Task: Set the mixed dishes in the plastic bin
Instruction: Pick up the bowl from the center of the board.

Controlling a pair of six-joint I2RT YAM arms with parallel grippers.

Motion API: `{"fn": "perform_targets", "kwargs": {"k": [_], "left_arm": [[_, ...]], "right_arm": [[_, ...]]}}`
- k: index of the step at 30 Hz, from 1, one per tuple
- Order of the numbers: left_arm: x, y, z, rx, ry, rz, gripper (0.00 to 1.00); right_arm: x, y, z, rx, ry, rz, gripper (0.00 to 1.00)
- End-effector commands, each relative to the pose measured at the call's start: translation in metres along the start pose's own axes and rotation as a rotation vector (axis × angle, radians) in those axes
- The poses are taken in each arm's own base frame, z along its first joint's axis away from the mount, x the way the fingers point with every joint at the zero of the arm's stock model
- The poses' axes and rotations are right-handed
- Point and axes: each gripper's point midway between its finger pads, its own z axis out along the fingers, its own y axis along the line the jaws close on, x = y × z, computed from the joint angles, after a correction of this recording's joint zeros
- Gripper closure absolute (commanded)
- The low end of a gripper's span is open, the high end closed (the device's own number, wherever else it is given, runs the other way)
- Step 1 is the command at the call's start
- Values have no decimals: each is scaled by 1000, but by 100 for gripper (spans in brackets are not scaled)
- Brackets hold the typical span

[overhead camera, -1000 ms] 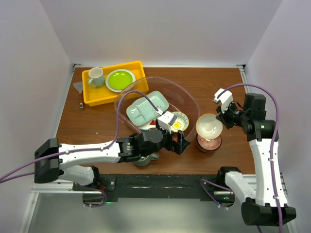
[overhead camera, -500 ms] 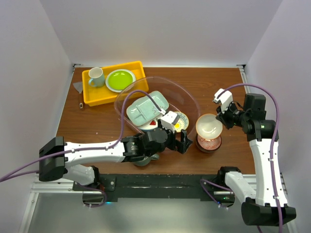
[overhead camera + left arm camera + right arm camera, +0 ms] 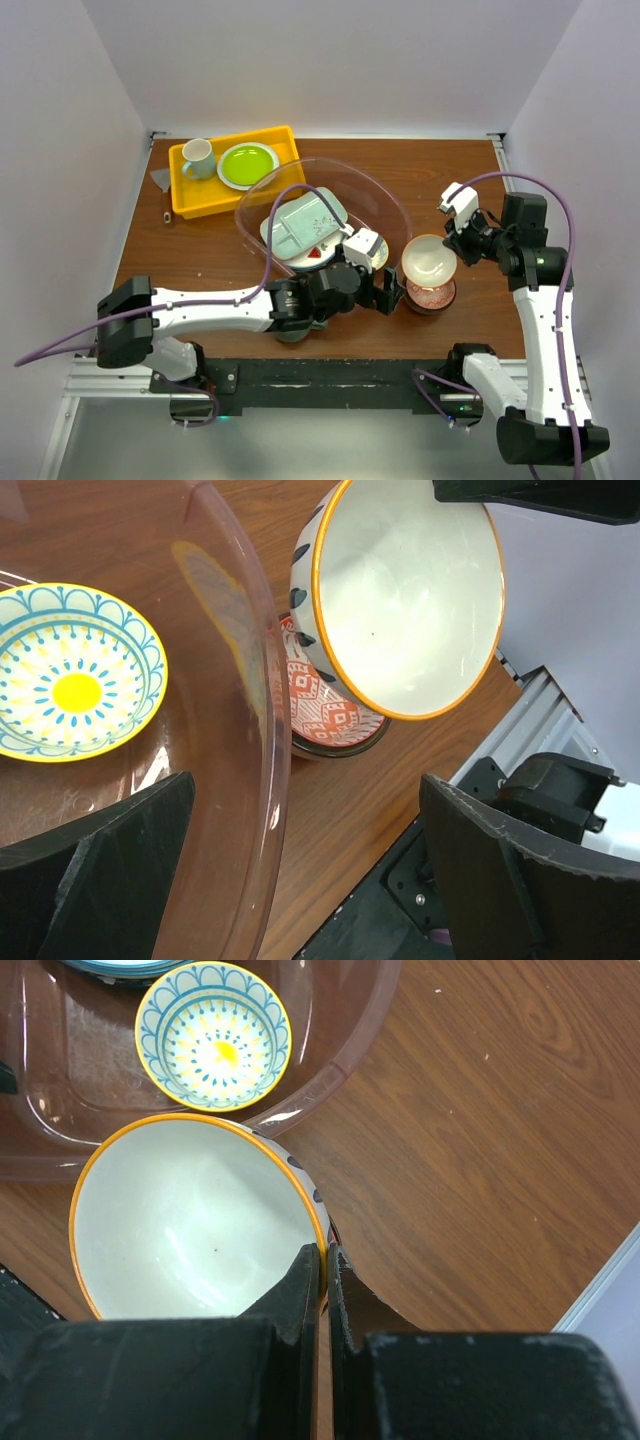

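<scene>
My right gripper (image 3: 325, 1260) is shut on the orange rim of a white-inside patterned bowl (image 3: 190, 1225), holding it tilted just above a reddish-brown bowl (image 3: 430, 296) on the table. The plastic bin (image 3: 392, 205) holds a pale-green divided tray (image 3: 303, 222), a white plate with a red mark (image 3: 314, 253) and a small yellow-inside bowl (image 3: 75, 675). My left gripper (image 3: 310, 880) stands open and empty, straddling the bin's near right rim (image 3: 270, 730), close to the held bowl (image 3: 410, 590). A grey-green mug (image 3: 292, 334) shows partly under the left arm.
A yellow tray (image 3: 190, 195) at the back left carries a lime-green plate (image 3: 247, 164) and a pale mug (image 3: 198, 158). A small grey object (image 3: 162, 180) lies beside it. The white walls close in on three sides.
My left arm has reached further right, carrying its open gripper along the bin's near edge toward the held bowl. The right arm and its bowl have not moved.
</scene>
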Motion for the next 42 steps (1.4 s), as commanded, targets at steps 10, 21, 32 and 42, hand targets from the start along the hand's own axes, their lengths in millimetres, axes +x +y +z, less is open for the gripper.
{"fn": "perform_targets", "kwargs": {"k": [10,21,32,42], "left_arm": [[-52,-17,19,-59,-177,-59,1],[-53,-4,43,-192,-216,-41,26],[-61,1,46,-245,-236,5,100],[-87,6,14,-211,-338,-60,100]], "right_arm": [[-30,0,-11,1,-112,-31,100],[-34,8,-16,-19,-143,-53,100],[-40,23,-24,-70,-187,-98,100],[-43,35,-29,-106,-225,-127,94]]}}
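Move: My right hand already pinches the white bowl by its far right rim; the bowl's middle is about 4 cm to that hand's left, 4 cm back and 2 cm lower. From my open left hand it is some 9 cm to the right and 6 cm ahead, nearly level. The red-patterned bowl stands about 11 cm right of my left hand, 1 cm ahead and 15 cm below; the sunburst bowl in the bin is 10 cm ahead, 3 cm left and 16 cm below. I reach my left hand forward about 6 cm, edging a little right, turning it some 15 degrees counter-clockwise, and shut its wide-open fingers to pinch the white bowl's left rim. My right hand keeps its pinch and, mostly in the second half, carries the bowl left, back and up, some 4 to 5 cm in all, towards my left hand. ##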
